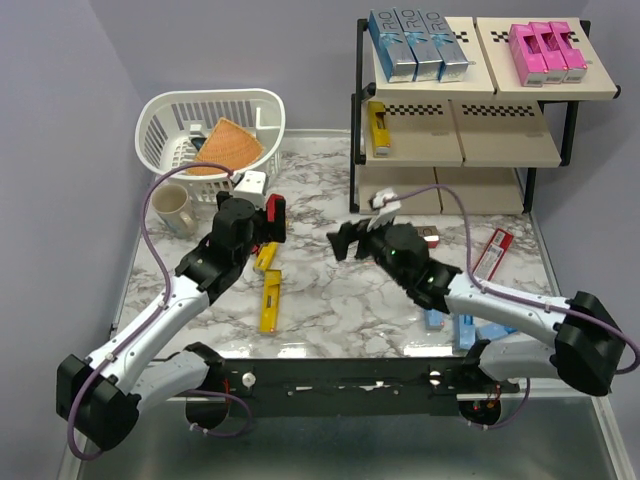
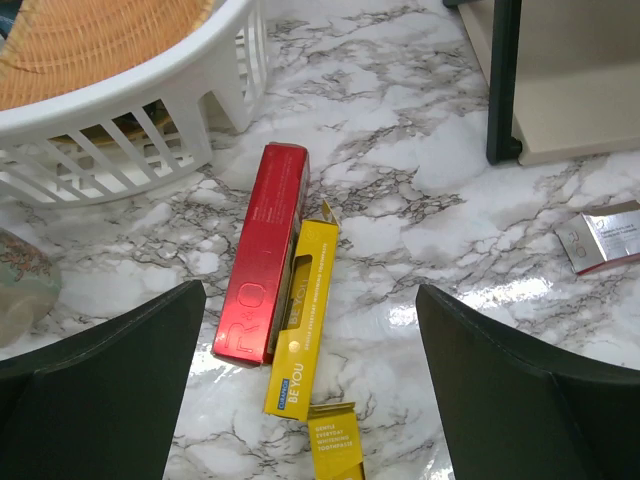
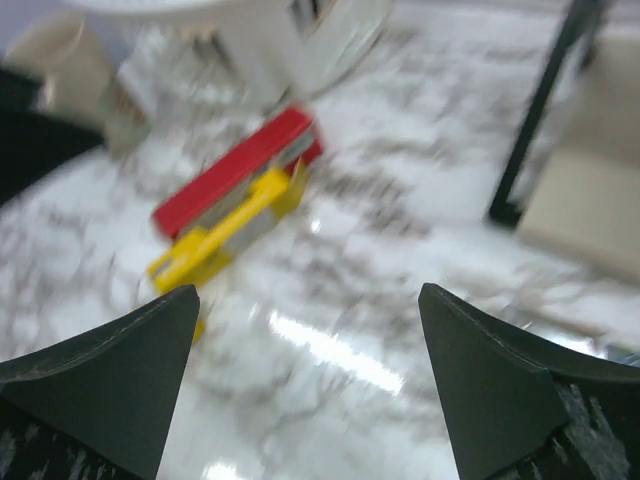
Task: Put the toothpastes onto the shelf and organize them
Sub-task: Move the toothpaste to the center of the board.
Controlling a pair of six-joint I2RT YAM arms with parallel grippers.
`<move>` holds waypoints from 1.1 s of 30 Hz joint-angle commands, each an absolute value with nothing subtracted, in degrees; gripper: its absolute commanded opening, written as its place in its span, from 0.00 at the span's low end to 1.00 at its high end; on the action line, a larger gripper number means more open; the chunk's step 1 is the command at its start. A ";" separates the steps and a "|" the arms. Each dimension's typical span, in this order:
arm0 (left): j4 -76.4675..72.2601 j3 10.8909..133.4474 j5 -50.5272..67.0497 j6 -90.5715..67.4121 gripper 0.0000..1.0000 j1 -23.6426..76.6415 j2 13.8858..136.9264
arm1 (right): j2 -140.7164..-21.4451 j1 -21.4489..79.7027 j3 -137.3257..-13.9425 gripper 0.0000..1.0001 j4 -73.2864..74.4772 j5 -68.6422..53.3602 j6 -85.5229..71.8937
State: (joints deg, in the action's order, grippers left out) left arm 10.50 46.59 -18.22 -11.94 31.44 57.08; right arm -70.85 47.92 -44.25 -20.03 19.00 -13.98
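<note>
The shelf (image 1: 465,100) stands at the back right. Its top tier holds three silver-blue toothpastes (image 1: 415,45) and three pink ones (image 1: 546,52); a yellow one (image 1: 379,128) lies on the middle tier. On the table lie a red carton (image 1: 276,218), two yellow cartons (image 1: 265,257) (image 1: 270,300), a second red carton (image 1: 492,254) and light blue cartons (image 1: 466,330). My left gripper (image 1: 262,232) is open and empty above the red (image 2: 262,252) and yellow (image 2: 304,310) cartons. My right gripper (image 1: 345,240) is open and empty over bare marble; its view is blurred.
A white plastic basket (image 1: 210,130) with an orange woven piece (image 1: 230,145) stands at the back left, a mug (image 1: 172,208) beside it. A silver carton (image 2: 610,238) lies near the shelf leg (image 2: 503,80). The table's edges are close on all sides.
</note>
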 commanded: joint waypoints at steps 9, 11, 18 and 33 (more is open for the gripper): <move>6.68 45.79 -31.11 -12.13 0.99 28.13 47.55 | -88.75 74.52 -46.03 1.00 -20.84 17.40 -21.71; 6.68 45.79 -31.81 -12.13 0.99 26.99 46.76 | -93.41 77.16 -51.55 1.00 -16.99 20.37 -21.01; 6.42 45.53 -30.85 -12.04 0.99 25.40 45.53 | -106.23 79.98 -65.00 1.00 -7.14 26.09 -19.78; 6.68 45.70 -28.48 -12.22 0.99 24.96 45.53 | -113.65 80.95 -68.39 0.99 8.26 37.35 -20.56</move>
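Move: Behind the right hand and to its left lies the lower yellow toothpaste, about 14 cm back, 19 cm left and some 23 cm below. The upper yellow toothpaste is level with this hand and about 19 cm left; the red toothpaste beside it is about 5 cm ahead and 21 cm left. A red-and-silver toothpaste lies 2 cm ahead, 12 cm right. From the left hand, the lower yellow one is about 14 cm back, 1 cm right and 22 cm below. Swinging back, left and down with fingers kept wide open, the right hand heads for the lower yellow toothpaste, runs on left nearly level, then sinks over it, easing slightly right; it ends some 20 cm lower, its left side rolled down about 30 degrees and turned counter-clockwise. The open left hand clears away about 8 cm left and 7 cm up, turning counter-clockwise and tipping up. ##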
